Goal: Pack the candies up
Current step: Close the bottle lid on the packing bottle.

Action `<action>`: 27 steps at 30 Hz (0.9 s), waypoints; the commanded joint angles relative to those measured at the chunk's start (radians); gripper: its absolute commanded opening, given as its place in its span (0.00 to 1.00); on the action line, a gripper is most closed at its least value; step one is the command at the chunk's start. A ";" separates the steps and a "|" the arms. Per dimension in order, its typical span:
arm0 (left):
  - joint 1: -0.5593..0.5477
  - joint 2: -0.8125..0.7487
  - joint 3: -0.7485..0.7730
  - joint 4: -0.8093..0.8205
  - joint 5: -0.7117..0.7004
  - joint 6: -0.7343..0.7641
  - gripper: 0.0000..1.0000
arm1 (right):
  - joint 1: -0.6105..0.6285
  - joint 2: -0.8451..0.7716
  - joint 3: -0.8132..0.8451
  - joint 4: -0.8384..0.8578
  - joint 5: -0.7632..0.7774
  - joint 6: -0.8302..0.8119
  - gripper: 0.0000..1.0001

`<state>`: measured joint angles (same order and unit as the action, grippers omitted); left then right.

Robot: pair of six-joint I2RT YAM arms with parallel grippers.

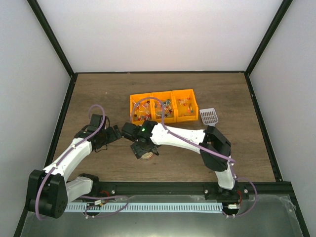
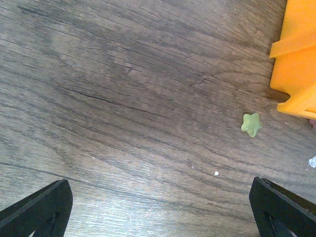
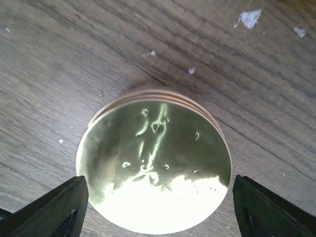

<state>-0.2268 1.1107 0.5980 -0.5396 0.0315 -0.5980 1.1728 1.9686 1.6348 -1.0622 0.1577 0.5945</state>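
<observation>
The candies [image 1: 163, 109], tiny wrapped sweets in mixed colours, lie in three orange bins [image 1: 163, 94] at the table's middle. My right gripper [image 1: 143, 149] hangs over a round gold lid [image 3: 155, 170] in front of the bins. In the right wrist view the right gripper [image 3: 160, 207] is open, its fingers close beside the lid's rim on both sides, with a sliver of wood showing at the right finger. My left gripper [image 1: 114, 134] stands open to the left of it. The left gripper [image 2: 163, 207] has only bare wood between its fingers. A small green star-shaped piece [image 2: 251, 124] lies near a bin's corner [image 2: 298, 59].
A white slotted basket [image 1: 209, 116] lies just right of the bins. White crumbs [image 3: 249, 19] are scattered on the wood beyond the lid. Black frame rails border the table on the left, right and back. The two arms nearly meet in front of the bins.
</observation>
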 commanded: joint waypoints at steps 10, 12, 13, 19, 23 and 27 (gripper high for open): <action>0.006 0.000 -0.009 0.012 0.011 0.011 1.00 | -0.020 -0.001 0.036 0.024 0.011 -0.005 0.55; 0.006 0.001 -0.010 0.012 0.011 0.010 1.00 | -0.032 -0.009 0.009 0.045 -0.005 -0.005 0.54; 0.006 0.001 -0.010 0.013 0.011 0.010 1.00 | -0.040 -0.016 -0.010 0.063 -0.021 -0.006 0.53; 0.006 0.005 -0.011 0.016 0.012 0.012 1.00 | -0.091 -0.062 -0.135 0.157 -0.130 0.013 0.56; 0.006 0.008 -0.011 0.019 0.012 0.014 1.00 | -0.098 -0.082 -0.124 0.158 -0.125 0.017 0.56; 0.006 0.011 -0.010 0.021 0.013 0.015 1.00 | -0.096 -0.084 -0.062 0.111 -0.090 0.017 0.56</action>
<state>-0.2268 1.1122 0.5980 -0.5323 0.0322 -0.5953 1.0721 1.9045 1.5173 -0.9257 0.0528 0.6025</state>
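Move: The right hand straddles the bottle lid, which lies right between its fingertips and about 1 cm below the hand point. From that hand, the green star candy is some 9 cm ahead and 5 cm left, and the orange tray's middle about 20 cm ahead and 9 cm right; both are several centimetres lower. From the idle left hand the lid lies roughly 11 cm right and 6 cm back, about level in height. The right hand lifts slightly, narrows its fingers and sinks back, shifting about 2 cm forward-right over the lid. ##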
